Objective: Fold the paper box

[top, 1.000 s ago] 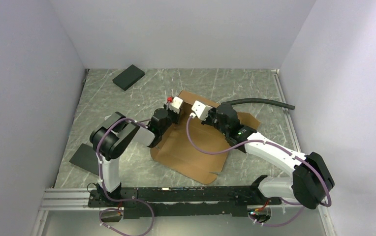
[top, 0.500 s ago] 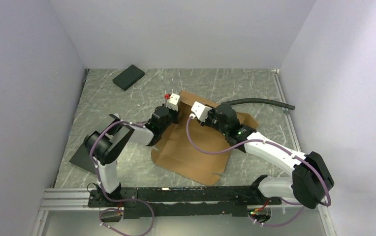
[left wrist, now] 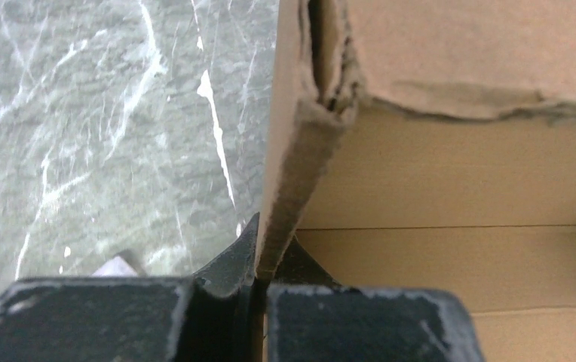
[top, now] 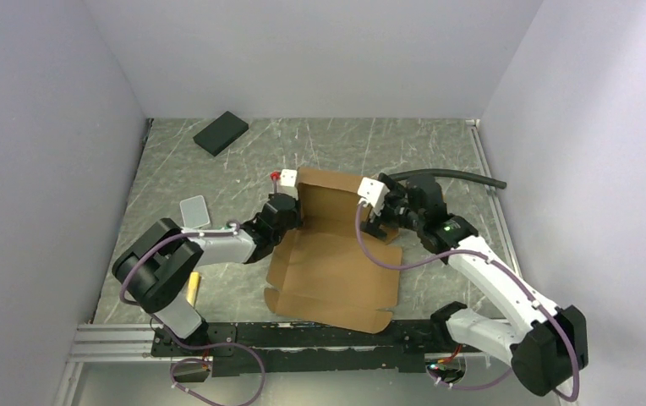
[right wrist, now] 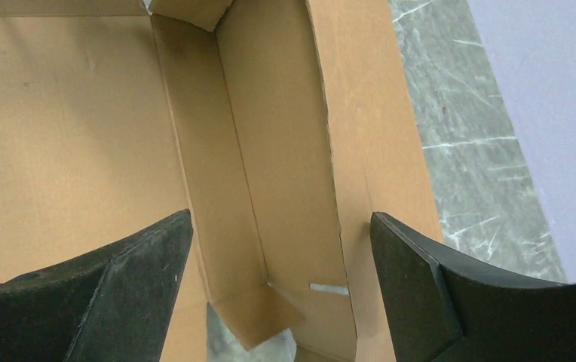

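The paper box (top: pixel 328 271) is a brown corrugated sheet lying mid-table, its far wall (top: pixel 330 182) standing upright. My left gripper (top: pixel 291 196) is at the box's far left corner, shut on the edge of the raised left wall. In the left wrist view that wall's edge (left wrist: pixel 292 151) runs down between the two black fingers (left wrist: pixel 225 264) of the left gripper (left wrist: pixel 268 255). My right gripper (top: pixel 376 213) hangs open over the box's right side. In the right wrist view its fingers (right wrist: pixel 142 279) are spread wide above the right side wall (right wrist: pixel 270 151), touching nothing.
A black pad (top: pixel 221 133) lies at the back left. A black hose (top: pixel 451 175) runs along the table behind the right arm. A clear plastic piece (top: pixel 194 211) and a yellow object (top: pixel 193 288) lie beside the left arm. A metal rail (top: pixel 303 334) borders the near edge.
The left gripper closed on the box's left wall and moved back a little. The right gripper let go, opened wide and moved right. The box swung square to the arms and its far wall now stands up.
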Robot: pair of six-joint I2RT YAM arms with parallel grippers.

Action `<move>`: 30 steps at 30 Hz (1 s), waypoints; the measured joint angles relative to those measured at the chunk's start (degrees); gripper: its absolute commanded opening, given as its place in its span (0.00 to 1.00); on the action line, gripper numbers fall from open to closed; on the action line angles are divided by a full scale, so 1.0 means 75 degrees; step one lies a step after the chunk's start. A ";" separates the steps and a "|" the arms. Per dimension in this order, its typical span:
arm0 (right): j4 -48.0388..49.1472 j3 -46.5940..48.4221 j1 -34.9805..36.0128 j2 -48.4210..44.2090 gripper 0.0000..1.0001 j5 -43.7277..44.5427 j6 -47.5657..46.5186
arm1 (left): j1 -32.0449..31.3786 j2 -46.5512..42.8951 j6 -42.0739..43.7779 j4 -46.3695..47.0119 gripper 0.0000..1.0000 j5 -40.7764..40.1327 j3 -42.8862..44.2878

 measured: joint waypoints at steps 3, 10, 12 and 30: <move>-0.0463 0.0090 -0.0615 -0.0297 0.92 -0.0761 0.0012 | -0.0137 -0.0157 -0.0341 -0.0274 0.00 -0.0353 -0.0055; -0.0968 0.0198 -0.2215 -0.0947 0.94 -0.1935 0.0577 | -0.0204 -0.0405 -0.1107 -0.0874 0.00 -0.0799 -0.0070; -0.0976 0.0198 -0.2745 -0.1037 0.94 -0.2124 0.0898 | -0.0219 -0.0481 -0.1259 -0.1064 0.00 -0.0892 -0.0070; 0.0114 -0.0035 -0.4858 0.0003 0.90 -0.1836 0.3121 | -0.0405 -0.0866 -0.1588 -0.1658 0.00 -0.1265 -0.0189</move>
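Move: The right hand is open above the box; the right flap, at the back wall's right end, lies about 5 cm to its right, 2 cm back and 7 cm below. The back wall's middle is some 6 cm left, 5 cm ahead and 8 cm below, the black hose about 17 cm right, 9 cm ahead and 15 cm below. The left hand still pinches the box's left corner between its pads; that right flap lies some 21 cm to its right, about level with it. Open right hand arcs about 15 cm right, turning clockwise, to outside the right flap; left draws held corner back-left. ##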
